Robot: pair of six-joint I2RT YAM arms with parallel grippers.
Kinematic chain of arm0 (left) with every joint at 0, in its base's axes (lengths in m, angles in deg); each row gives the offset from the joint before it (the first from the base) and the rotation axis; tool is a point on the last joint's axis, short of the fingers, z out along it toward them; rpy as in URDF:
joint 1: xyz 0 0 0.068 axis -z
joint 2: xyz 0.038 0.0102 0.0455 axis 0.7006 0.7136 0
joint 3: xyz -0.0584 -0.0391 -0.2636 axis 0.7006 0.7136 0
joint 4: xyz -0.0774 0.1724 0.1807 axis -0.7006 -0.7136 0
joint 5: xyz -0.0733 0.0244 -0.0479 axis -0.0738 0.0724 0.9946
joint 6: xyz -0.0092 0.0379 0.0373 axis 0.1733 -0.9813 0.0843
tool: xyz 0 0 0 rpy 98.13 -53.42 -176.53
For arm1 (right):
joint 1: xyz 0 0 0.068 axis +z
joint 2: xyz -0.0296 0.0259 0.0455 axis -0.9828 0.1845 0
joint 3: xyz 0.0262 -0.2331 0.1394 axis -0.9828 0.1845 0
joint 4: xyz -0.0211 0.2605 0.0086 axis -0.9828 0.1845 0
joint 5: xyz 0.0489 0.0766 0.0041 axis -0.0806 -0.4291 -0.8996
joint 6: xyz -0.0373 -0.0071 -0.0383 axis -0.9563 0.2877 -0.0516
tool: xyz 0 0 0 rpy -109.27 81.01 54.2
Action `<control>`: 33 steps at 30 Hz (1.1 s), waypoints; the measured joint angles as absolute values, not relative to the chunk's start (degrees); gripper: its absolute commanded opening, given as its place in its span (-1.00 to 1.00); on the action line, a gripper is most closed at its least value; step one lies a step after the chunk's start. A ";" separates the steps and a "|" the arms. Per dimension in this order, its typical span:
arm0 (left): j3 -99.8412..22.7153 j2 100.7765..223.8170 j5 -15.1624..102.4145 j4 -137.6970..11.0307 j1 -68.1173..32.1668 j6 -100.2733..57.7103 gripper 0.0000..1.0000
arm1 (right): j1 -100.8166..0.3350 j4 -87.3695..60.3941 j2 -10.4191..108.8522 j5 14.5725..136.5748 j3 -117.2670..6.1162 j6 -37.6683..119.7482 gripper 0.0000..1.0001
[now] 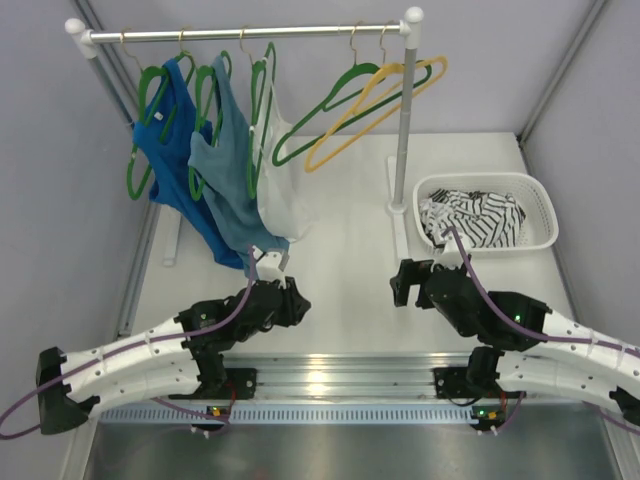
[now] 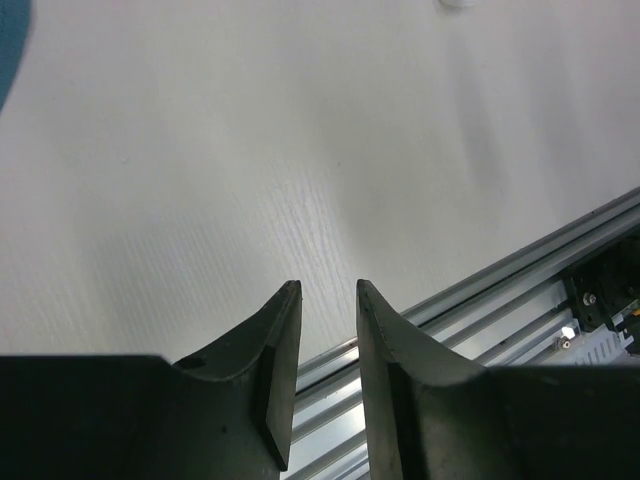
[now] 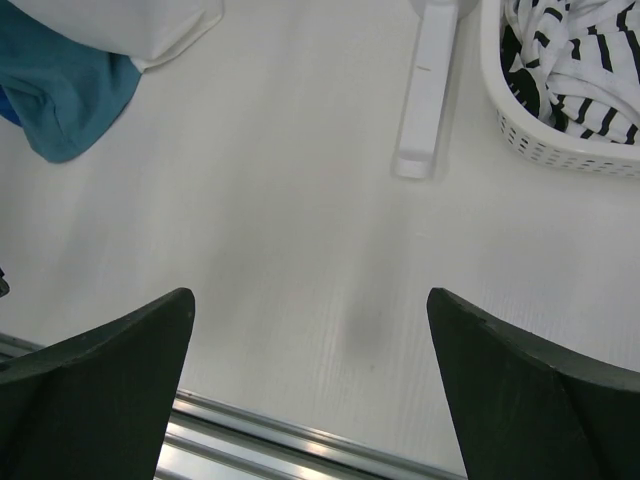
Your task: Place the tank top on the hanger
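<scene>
The tank top (image 1: 492, 212), white with thin black stripes, lies crumpled in the white basket (image 1: 540, 200) at the right; it also shows in the right wrist view (image 3: 585, 60). An empty green hanger (image 1: 335, 100) hangs on the rail, next to a yellow hanger (image 1: 375, 105). My left gripper (image 1: 298, 300) hovers low over the table near the front, its jaws a narrow gap apart and empty (image 2: 328, 287). My right gripper (image 1: 403, 280) is wide open and empty (image 3: 310, 297), in front of and to the left of the basket.
A blue top (image 1: 170, 150), a teal top (image 1: 232, 160) and a white top (image 1: 280, 180) hang on green hangers at the left of the rail (image 1: 250, 33). The rack's post (image 1: 404, 130) and foot (image 3: 425, 90) stand beside the basket. A darker striped cloth (image 3: 525, 95) lies in the basket.
</scene>
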State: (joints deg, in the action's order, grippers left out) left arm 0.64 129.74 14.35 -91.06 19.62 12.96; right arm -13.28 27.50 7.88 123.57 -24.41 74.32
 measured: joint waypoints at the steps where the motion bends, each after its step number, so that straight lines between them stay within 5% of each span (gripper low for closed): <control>1: 0.50 129.74 14.50 -91.06 19.62 12.85 -0.32 | -13.28 27.50 7.88 123.57 -24.43 74.32 0.99; 12: -0.52 128.65 15.81 -91.09 19.66 11.67 -0.31 | -17.02 28.92 15.25 123.09 -30.88 73.34 1.00; 22: -2.34 130.24 18.68 -90.63 19.71 9.03 -0.31 | -60.76 27.43 32.73 100.51 -45.06 63.20 0.99; 33: -2.38 132.21 23.29 -88.62 19.71 7.98 -0.31 | -74.31 25.03 56.56 97.06 -57.48 62.34 0.94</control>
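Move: Ahead and to the right of the right hand lies the striped tank top, about 27 cm farther out, 15 cm to the right and some 16 cm lower. Its white basket is centred about 27 cm ahead and 17 cm right. The rack's foot bar is roughly 26 cm ahead and 5 cm left. From the left hand, the tank top is some 29 cm ahead, 45 cm right and 10 cm lower. Swinging out to the tank top, the wide-open right hand goes about 22 cm forward and 15 cm right, first rising a little, then sinking about 5 cm over the basket. Its wrist turns some 35 degrees clockwise and tips farther down; contact can't be seen. The left hand, empty, shifts a few centimetres right, slightly up and back. ##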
